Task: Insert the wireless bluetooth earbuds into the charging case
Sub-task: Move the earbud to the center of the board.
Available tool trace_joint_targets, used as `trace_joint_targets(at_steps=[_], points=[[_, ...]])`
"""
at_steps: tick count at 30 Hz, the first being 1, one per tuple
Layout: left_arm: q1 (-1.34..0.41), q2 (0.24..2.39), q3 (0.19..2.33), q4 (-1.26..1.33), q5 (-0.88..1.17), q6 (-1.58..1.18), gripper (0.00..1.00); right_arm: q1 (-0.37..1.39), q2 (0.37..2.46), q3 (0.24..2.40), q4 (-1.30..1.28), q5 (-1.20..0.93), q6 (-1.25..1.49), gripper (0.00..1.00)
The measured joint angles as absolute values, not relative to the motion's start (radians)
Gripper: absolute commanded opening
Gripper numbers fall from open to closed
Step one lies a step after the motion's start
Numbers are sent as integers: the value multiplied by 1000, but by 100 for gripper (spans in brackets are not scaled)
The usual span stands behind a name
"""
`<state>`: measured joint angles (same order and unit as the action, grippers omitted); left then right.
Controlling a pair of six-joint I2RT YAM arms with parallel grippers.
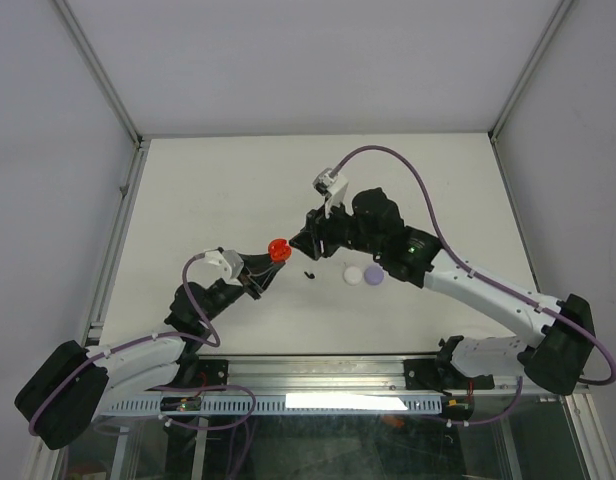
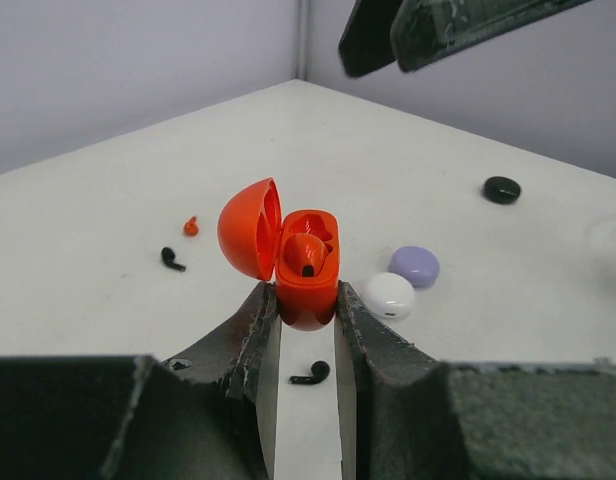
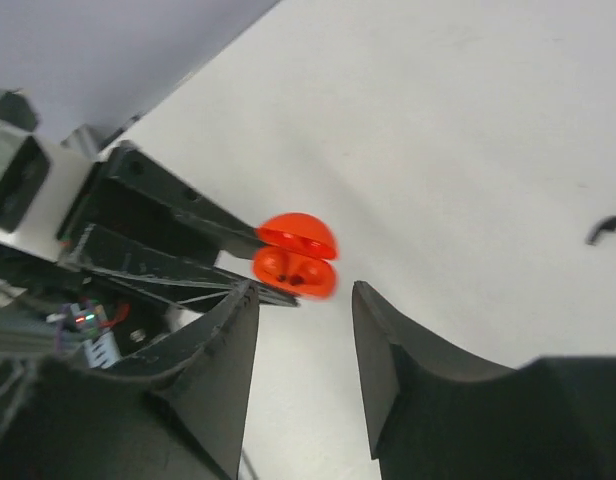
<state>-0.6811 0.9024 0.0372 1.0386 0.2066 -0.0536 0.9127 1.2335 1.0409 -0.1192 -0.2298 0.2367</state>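
Observation:
My left gripper (image 2: 305, 300) is shut on the lower half of the red charging case (image 2: 308, 265), held above the table with its lid swung open. A red earbud (image 2: 306, 255) sits in one socket of the case. My right gripper (image 3: 305, 290) stands open and empty right beside the case (image 3: 296, 262), and its fingers (image 2: 428, 30) hang over it in the left wrist view. On the table lie a black earbud (image 2: 311, 374) under my left fingers, another black earbud (image 2: 172, 260) and a small red earbud (image 2: 191, 227) farther left. From above, the case (image 1: 278, 249) sits between the left gripper (image 1: 270, 262) and the right gripper (image 1: 306, 243).
A shut white case (image 2: 390, 295) and a lilac case (image 2: 415, 266) lie side by side just right of the red case. A black case (image 2: 502, 189) rests farther off. From above, the white case (image 1: 352, 274) and the lilac case (image 1: 373, 276) lie under the right arm.

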Motion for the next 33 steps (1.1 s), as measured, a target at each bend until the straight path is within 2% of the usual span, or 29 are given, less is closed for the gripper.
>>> trace_joint_targets(at_steps=[5,9,18,33], points=[[-681,903,43,978,88,-67,0,804,1254,1067,-168,-119,150,46],[-681,903,44,948,29,-68,0,673,1347,1072,-170,-95,98,47],[-681,904,44,939,-1,-68,0,487,1659,1176,-166,-225,-33,47],[-681,916,48,921,0,-67,0,423,2107,1513,-99,-400,-75,46]])
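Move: The red earbud still on the board lies some 26 cm ahead of the empty right hand, about 8 cm to its right and 24 cm below. A black earbud lies about 4 cm left of the red one and 3 cm nearer the bases; another black one lies 19 cm nearer than the red. The held red case is about 5 cm left of the right hand, 2 cm back and 8 cm below. From the left hand, the red earbud is about 24 cm ahead, 11 cm right and 15 cm down. The right hand leaves the open red case and heads for the remaining red earbud, swinging forward about 26 cm and sinking almost 20, first drifting right, then easing back left. Its fingers stay open, tipping further down, and stop short of touching. The left hand keeps its pinch on the case, easing about 4 cm forward-left and down, turning slightly counter-clockwise. ##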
